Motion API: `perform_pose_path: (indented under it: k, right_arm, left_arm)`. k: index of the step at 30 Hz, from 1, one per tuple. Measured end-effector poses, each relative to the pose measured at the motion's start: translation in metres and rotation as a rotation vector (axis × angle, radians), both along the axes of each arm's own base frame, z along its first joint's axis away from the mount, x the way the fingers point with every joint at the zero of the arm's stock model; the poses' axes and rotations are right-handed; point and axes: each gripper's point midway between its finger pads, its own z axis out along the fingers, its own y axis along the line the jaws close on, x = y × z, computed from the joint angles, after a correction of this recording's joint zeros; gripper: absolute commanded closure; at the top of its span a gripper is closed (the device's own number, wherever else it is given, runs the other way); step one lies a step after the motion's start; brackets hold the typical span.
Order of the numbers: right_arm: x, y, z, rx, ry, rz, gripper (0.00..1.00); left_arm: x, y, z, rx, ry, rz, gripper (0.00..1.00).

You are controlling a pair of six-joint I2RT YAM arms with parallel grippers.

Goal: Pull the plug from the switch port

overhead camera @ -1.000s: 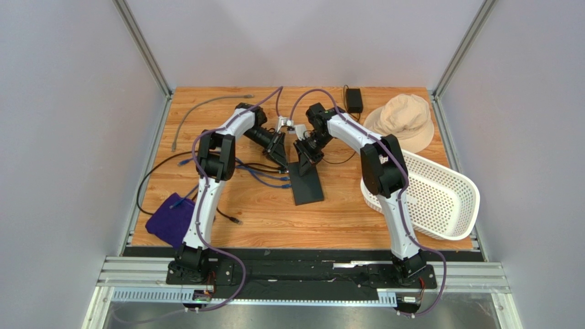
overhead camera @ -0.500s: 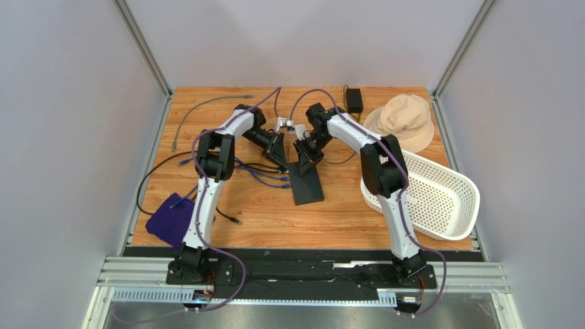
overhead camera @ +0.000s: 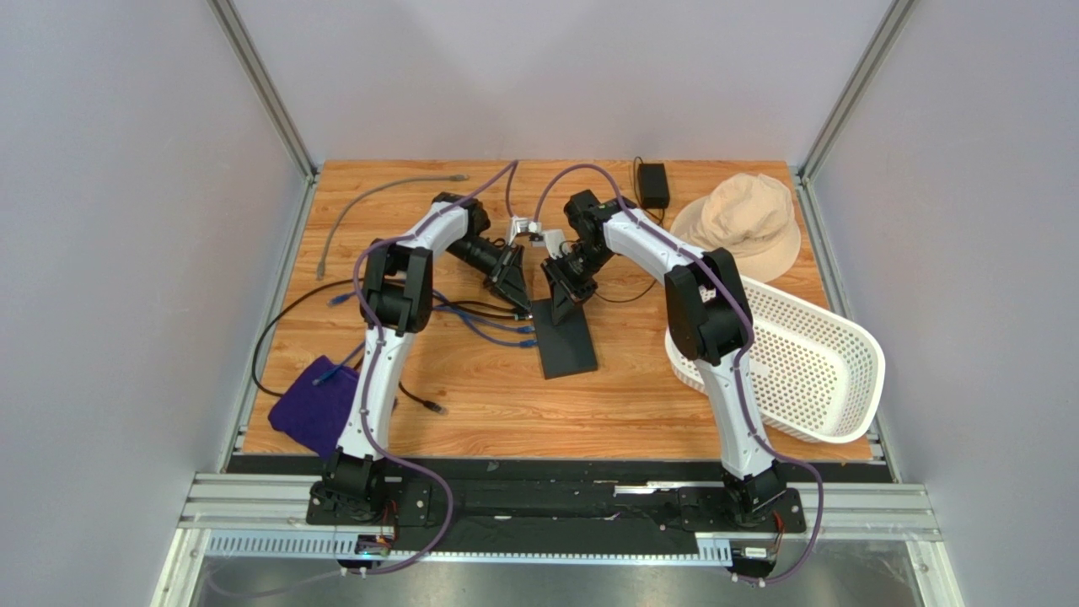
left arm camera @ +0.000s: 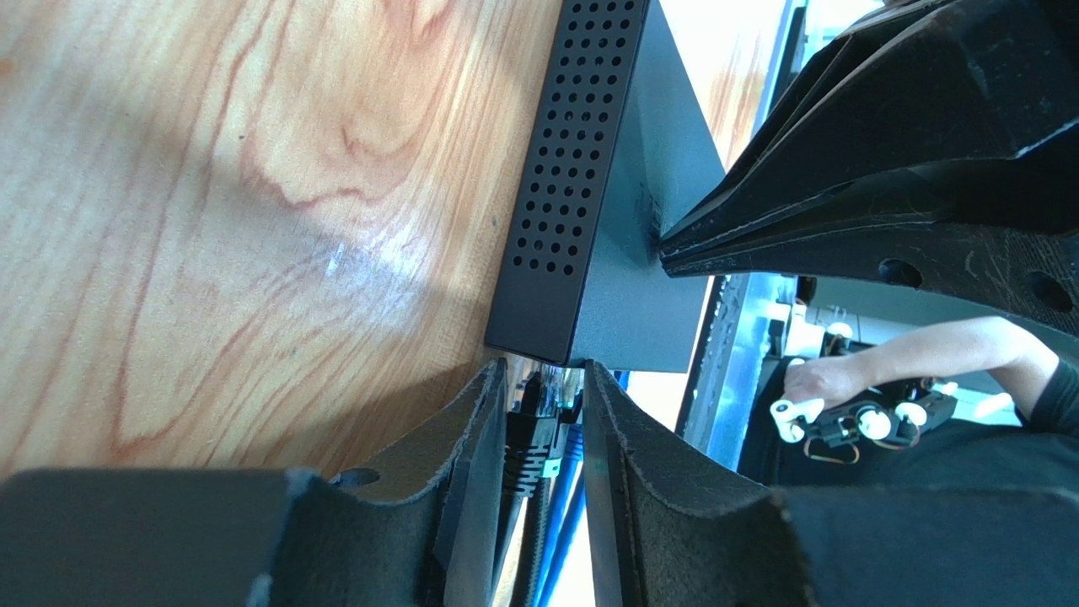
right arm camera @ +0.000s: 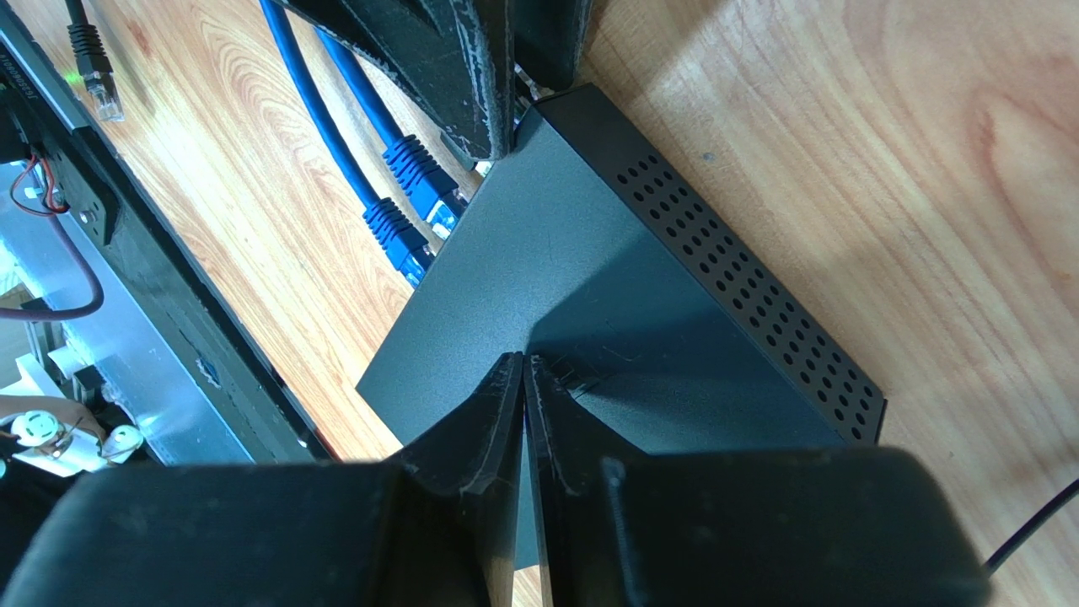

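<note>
The flat black switch point(overhead camera: 567, 339) lies mid-table, its socket side toward the left arm. It also shows in the left wrist view point(left arm camera: 595, 190) and the right wrist view point(right arm camera: 595, 291). My left gripper point(overhead camera: 519, 288) sits at that socket side, its jaws point(left arm camera: 545, 380) closed narrowly around a black plug point(left arm camera: 532, 436) seated in a port at the switch's corner. Two blue cables point(right arm camera: 393, 190) are plugged in beside it. My right gripper point(overhead camera: 559, 288) is shut and empty, its tips point(right arm camera: 524, 361) pressing down on the switch's top.
A small black power adapter point(overhead camera: 654, 185) lies at the back. A tan hat point(overhead camera: 741, 221) and a white basket point(overhead camera: 811, 367) are on the right. A purple cloth point(overhead camera: 310, 398), a grey cable point(overhead camera: 355, 209) and a black cable point(overhead camera: 272, 329) lie on the left.
</note>
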Motion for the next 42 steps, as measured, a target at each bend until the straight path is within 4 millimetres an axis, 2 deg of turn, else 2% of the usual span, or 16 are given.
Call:
perform_pose_path:
  k: [9, 15, 26, 29, 32, 42]
  right_arm:
    - [0.0000, 0.0000, 0.0000, 0.000, 0.000, 0.000, 0.85]
    - [0.0000, 0.0000, 0.0000, 0.000, 0.000, 0.000, 0.85]
    - [0.0000, -0.0002, 0.0000, 0.000, 0.000, 0.000, 0.85]
    - [-0.0001, 0.0000, 0.0000, 0.000, 0.000, 0.000, 0.85]
    - [-0.0001, 0.0000, 0.0000, 0.000, 0.000, 0.000, 0.85]
    - [0.0001, -0.0002, 0.0001, -0.002, 0.000, 0.000, 0.85]
  left_arm:
    - [0.0033, 0.0058, -0.0006, -0.037, 0.034, 0.033, 0.63]
    - [0.0043, 0.0058, -0.0001, -0.072, -0.004, 0.019, 0.62]
    - [0.0032, 0.0058, -0.0030, -0.074, -0.002, 0.016, 0.78]
    - [0.0028, 0.0057, -0.0028, -0.072, 0.007, 0.019, 0.86]
    - [0.0025, 0.0052, -0.0022, -0.071, 0.015, 0.022, 0.99]
    - [0.0103, 0.0034, -0.0009, -0.090, -0.046, 0.003, 1.00]
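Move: The far black plug, at the far end of the switch's port side, lies practically between my left fingertips, about 1 cm below. The second black plug sits roughly 2 cm back from it, the nearer blue plug some 3 cm back, and the switch's middle about 4 cm back and 6 cm right. From my right hand, on top of the switch, that far plug is about 4 cm ahead, 4 cm left and 2 cm down. I draw my left hand only about half a centimetre left, off the port face, while its fingertips tip up some 5 degrees, then shut the fingers from about a third open until they meet over the far black plug, and edge forward another half centimetre. My right hand stays put, its tips still resting on the switch's top. ##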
